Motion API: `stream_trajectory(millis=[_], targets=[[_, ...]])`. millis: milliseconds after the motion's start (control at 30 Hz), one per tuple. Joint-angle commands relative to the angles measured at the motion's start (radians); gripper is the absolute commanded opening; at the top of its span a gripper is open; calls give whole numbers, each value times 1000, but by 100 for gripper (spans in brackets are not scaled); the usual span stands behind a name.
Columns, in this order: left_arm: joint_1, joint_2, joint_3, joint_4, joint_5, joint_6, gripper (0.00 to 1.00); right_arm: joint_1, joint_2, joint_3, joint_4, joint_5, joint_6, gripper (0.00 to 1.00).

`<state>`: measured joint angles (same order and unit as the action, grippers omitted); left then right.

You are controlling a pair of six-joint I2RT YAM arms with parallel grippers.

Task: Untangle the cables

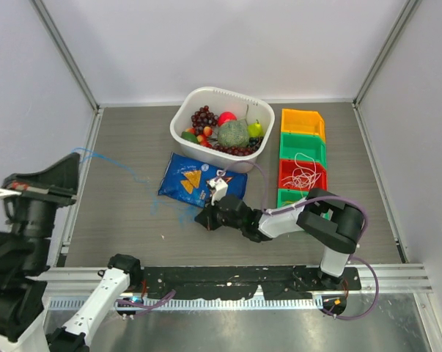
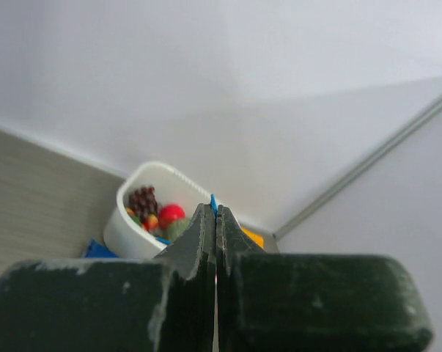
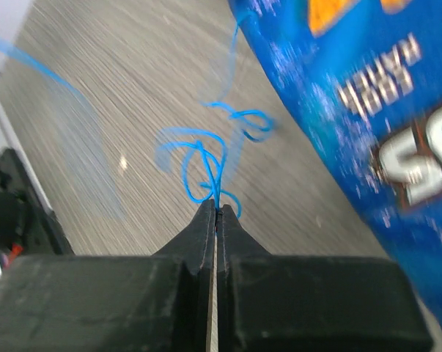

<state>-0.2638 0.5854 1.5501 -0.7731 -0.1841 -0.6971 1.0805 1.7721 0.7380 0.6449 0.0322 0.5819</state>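
Note:
A thin blue cable [image 1: 122,170] stretches across the grey table from the far left toward the middle. My left gripper [image 1: 75,155] is raised at the left and shut on one end; a blue tip [image 2: 213,203] pokes out between its fingertips. My right gripper [image 1: 203,218] sits low on the table beside the chip bag, shut on the cable's loopy tangle [image 3: 206,165]. In the right wrist view the jaws [image 3: 216,208] pinch a blue strand. A white cable [image 1: 303,174] lies bunched in the red bin.
A white basket [image 1: 188,110] of toy fruit stands at the back centre. In front of it lies a blue chip bag [image 1: 191,180]. On the right is a column of bins: orange [image 1: 303,121], green [image 1: 303,147], red [image 1: 285,170], green [image 1: 288,196].

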Motion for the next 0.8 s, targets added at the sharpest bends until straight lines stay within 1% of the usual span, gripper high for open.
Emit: stream_trajectory(millis=[0, 67, 200, 267, 333, 433, 533, 667, 767], targets=[[-2, 4, 108, 0, -175, 148, 0, -1, -71, -100, 76, -8, 47, 1], [-3, 7, 136, 11, -193, 177, 0, 9, -95, -164, 76, 8, 55, 1], [-2, 25, 188, 20, -222, 208, 0, 10, -180, -247, 27, 103, 81, 1], [-2, 30, 196, 26, -235, 211, 0, 12, -241, -281, -14, 161, 88, 1], [-2, 27, 179, 29, -247, 196, 0, 13, -316, -302, -51, 172, 73, 1], [-2, 18, 95, 26, -223, 165, 0, 15, -442, -308, -122, 150, 49, 1], [-2, 13, -16, 6, -178, 113, 0, 15, -575, -298, -226, 162, 29, 1], [-3, -25, -226, 3, -112, 50, 0, 15, -729, -269, -350, 193, 4, 1], [-2, -55, -372, -15, -103, 13, 0, 12, -810, -211, -462, 245, -39, 1]])
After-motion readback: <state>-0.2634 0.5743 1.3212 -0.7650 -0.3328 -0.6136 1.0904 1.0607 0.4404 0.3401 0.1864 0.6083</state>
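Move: Both shut grippers already hold blue cable. Its loops hang just off the right fingertips, some 5 cm left, 4 cm ahead and 4 cm below that hand. From the raised left hand those loops lie about 15 cm right, 10 cm ahead and nearly 50 cm down. From the right hand, the chip bag's middle is roughly 13 cm ahead and 1 cm left, and the front green tray some 29 cm right and 6 cm ahead, both about 5 cm lower. Keep both grippers shut on the blue cable and sweep the right one about 11 cm to the right, dipping slightly first, then lifting it well clear along the near side of the chip bag. Draw the left gripper up, left and back some 5 cm each way, then reverse it down about 13 cm and forward, tipping its fingers down some 20 degrees. ##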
